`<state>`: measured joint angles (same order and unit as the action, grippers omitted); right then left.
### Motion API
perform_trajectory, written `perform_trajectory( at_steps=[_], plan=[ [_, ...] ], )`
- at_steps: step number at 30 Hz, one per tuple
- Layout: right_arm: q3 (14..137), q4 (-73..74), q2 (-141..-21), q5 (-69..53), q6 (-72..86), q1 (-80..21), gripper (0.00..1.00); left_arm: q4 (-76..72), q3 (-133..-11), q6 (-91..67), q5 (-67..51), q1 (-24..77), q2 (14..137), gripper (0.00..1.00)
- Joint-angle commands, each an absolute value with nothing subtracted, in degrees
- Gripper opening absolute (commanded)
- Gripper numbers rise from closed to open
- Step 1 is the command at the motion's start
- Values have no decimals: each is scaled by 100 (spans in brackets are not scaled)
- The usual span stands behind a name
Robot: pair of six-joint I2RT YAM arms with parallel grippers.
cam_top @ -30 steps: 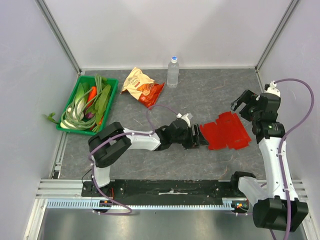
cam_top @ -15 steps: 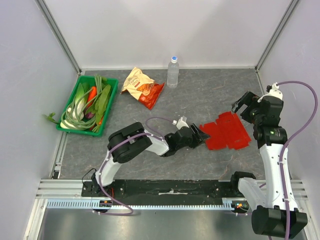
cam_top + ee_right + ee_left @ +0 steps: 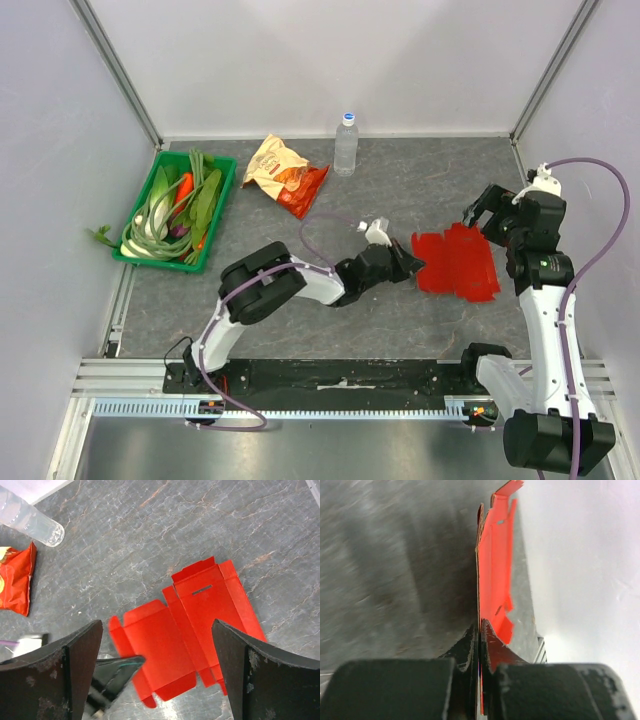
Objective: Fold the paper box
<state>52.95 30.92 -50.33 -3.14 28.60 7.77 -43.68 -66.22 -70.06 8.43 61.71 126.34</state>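
Observation:
The paper box [image 3: 458, 262] is a flat bright red cardboard sheet with flaps, lying right of the table's middle. My left gripper [image 3: 410, 265] reaches in from the left and is shut on the sheet's left edge. In the left wrist view the paper box [image 3: 495, 570] runs edge-on away from the pinched left gripper [image 3: 479, 630]. My right gripper [image 3: 485, 215] hovers open above the sheet's far right end. From the right wrist, the paper box [image 3: 185, 630] lies between the wide-open right gripper [image 3: 156, 625], and the left gripper's dark tip [image 3: 120, 667] bites the near-left flap.
A green tray [image 3: 228, 195] of vegetables stands at the far left. A crinkled snack bag [image 3: 285, 172] and a clear water bottle [image 3: 346, 145] sit near the back wall. The right wrist view also catches the bottle [image 3: 32, 522] and the bag [image 3: 15, 580].
My left gripper has closed on the paper box's left edge after standing open beside it, and its wrist has turned. The sheet's left side has shifted slightly. The right arm has barely moved.

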Motion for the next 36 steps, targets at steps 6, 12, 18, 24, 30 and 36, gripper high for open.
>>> perform_trajectory(
  at_steps=[6,12,18,24,30,36],
  plan=[
    [5678,2664,-4992,-1623,1872,773,98,-3789,-5486,-4455,-341,5022,9188,2],
    [5562,1125,-5343,-3786,1926,756,98,-2510,-4167,-4176,-1625,3729,6770,2],
    [5467,-1253,-6564,-5738,3391,283,97,-819,-3701,-3393,-1854,3200,4794,2],
    [5345,-1483,-7031,-5344,3057,-1440,97,-448,-3288,-3392,-1819,3041,3912,2],
    [5046,-2520,-7418,-5141,3960,-1846,45,-721,-2892,-3586,-2057,3024,3508,2],
    [4553,-3114,-7242,-5343,4114,-1854,0,891,-3347,-3420,-1162,3015,3260,62]
  ],
)
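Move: The box lies flat beside the left hand, which already pinches its left edge: its middle is about 10 cm to that hand's right, 1 cm farther out and 2 cm lower, and the bare table middle is some 20 cm to the left, 2 cm ahead and 4 cm below. From the open right hand, the box's middle is about 20 cm below, 2 cm back and 1 cm left. The bottle stands about 22 cm ahead and 29 cm left of the right hand, 11 cm lower. Keeping its pinch, the left hand lifts the box steeply some 25 cm, then sweeps about 30 cm left over the table middle with its fingers tilting up some 30 degrees, easing slightly back and down before the fingers start opening on the left edge. The right hand follows some 27 cm to the left, arching slightly up and forward and back again while turning about 70 degrees counter-clockwise, and closes its wide-open fingers on the box's right edge near the far corner. ##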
